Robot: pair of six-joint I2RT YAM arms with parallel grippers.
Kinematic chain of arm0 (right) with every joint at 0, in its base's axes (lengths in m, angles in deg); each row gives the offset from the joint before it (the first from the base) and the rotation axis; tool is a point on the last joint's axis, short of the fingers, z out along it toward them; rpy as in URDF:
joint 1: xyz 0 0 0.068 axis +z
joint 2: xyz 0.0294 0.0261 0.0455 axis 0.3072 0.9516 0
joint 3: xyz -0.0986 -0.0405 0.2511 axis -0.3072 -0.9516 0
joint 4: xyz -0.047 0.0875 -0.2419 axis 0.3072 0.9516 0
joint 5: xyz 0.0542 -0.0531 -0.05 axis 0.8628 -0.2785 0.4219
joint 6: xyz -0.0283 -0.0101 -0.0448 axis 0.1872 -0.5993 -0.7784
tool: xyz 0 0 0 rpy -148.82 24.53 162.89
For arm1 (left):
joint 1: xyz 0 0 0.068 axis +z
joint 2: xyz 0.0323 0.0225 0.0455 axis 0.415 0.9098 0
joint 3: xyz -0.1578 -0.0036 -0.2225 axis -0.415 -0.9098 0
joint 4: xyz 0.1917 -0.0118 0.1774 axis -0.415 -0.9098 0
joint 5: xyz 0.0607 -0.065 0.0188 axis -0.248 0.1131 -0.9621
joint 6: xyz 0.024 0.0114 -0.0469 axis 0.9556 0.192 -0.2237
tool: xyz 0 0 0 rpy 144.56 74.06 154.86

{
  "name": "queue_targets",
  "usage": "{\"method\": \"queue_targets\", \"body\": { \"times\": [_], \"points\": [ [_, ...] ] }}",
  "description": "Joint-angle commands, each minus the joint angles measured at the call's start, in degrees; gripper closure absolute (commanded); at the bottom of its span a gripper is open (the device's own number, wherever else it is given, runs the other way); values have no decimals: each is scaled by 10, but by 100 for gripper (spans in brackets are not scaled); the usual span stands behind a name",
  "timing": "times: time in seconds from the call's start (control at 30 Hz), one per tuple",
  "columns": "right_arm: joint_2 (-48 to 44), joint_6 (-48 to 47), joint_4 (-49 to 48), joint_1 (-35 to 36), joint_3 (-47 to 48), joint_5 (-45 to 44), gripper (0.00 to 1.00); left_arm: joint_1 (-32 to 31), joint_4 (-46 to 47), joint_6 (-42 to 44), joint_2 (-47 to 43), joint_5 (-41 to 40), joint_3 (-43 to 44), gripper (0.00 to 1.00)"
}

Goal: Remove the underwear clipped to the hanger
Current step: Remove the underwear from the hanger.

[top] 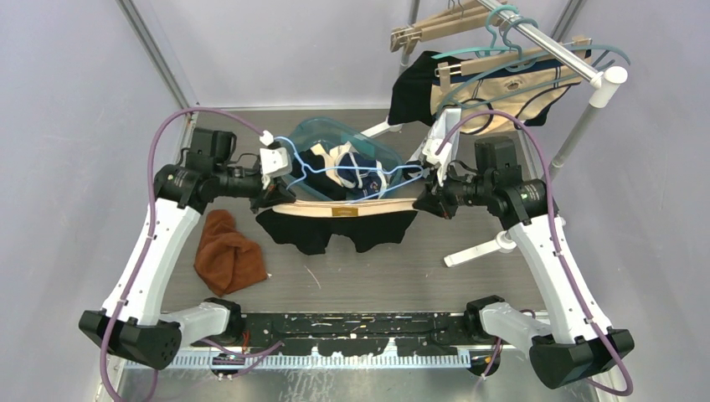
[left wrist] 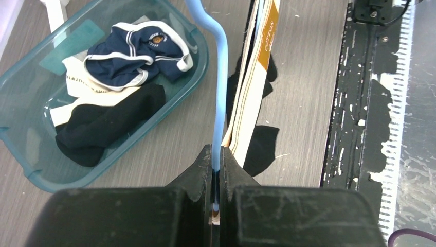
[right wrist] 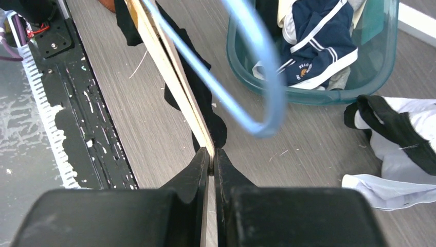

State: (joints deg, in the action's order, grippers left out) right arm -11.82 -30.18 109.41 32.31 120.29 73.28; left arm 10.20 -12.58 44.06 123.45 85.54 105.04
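A pale blue wire hanger point(top: 393, 172) hangs level between my two grippers, above the table. Clipped to it is the underwear point(top: 335, 230), black with a beige waistband point(left wrist: 254, 77), drooping below the wire. My left gripper point(top: 272, 180) is shut on the hanger's blue wire point(left wrist: 218, 103) at its left end, and the jaws point(left wrist: 216, 157) pinch the wire right beside the waistband's end. My right gripper point(top: 423, 194) is shut on the waistband's other end point(right wrist: 175, 77), its fingertips point(right wrist: 210, 154) closed on the beige strip. The hanger's hook point(right wrist: 262, 77) loops just beyond.
A teal bin point(top: 322, 126) behind the hanger holds navy, white and black underwear point(left wrist: 136, 49). A brown cloth point(top: 228, 251) lies front left. A rack point(top: 544, 42) at the back right carries more hangers and garments; its white foot point(top: 481, 249) reaches onto the table. A white and black garment point(right wrist: 396, 134) lies beside the bin.
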Motion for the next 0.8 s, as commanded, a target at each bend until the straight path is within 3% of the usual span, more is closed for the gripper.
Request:
{"method": "queue_targets", "body": {
  "times": [0.0,0.23,0.57,0.63,0.77],
  "points": [
    [-18,38,-50,-7,-21,-4,93,-17,19,-30,16,-71,40,100],
    [-20,52,-60,-6,-30,-17,79,-36,14,-32,29,-95,50,100],
    [-21,40,-22,-6,3,-70,41,-53,-7,-16,38,-118,63,100],
    [-18,31,-10,-6,14,-79,21,-60,-18,-9,43,-129,69,100],
    [-13,15,13,-6,50,-90,8,-83,-47,10,55,-166,83,100]
  ]
}}
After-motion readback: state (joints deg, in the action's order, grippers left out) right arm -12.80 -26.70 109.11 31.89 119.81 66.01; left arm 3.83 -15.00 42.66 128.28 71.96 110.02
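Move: The underwear's middle is about 21 cm to the left of the right hand, 5 cm back and 5 below, with the waistband end in its fingers; from the left hand it is roughly 14 cm right, 5 back and 5 below. From the right hand, the blue hanger's middle is some 17 cm left and 6 ahead; the basket is 22 left, 12 ahead and about 22 down. The brown cloth is 21 cm left of the left hand, 16 back and 22 down. Down by about 1.5 cm, the right hand lowers its end of the waistband, then opens its fingers nearly wide and lets go, drifting 1.5 cm to its right with a slight clockwise turn. The left hand keeps its shut grip on the hanger, easing about 2 cm forward and slightly down while rolling some 10 degrees, its left side rising. ##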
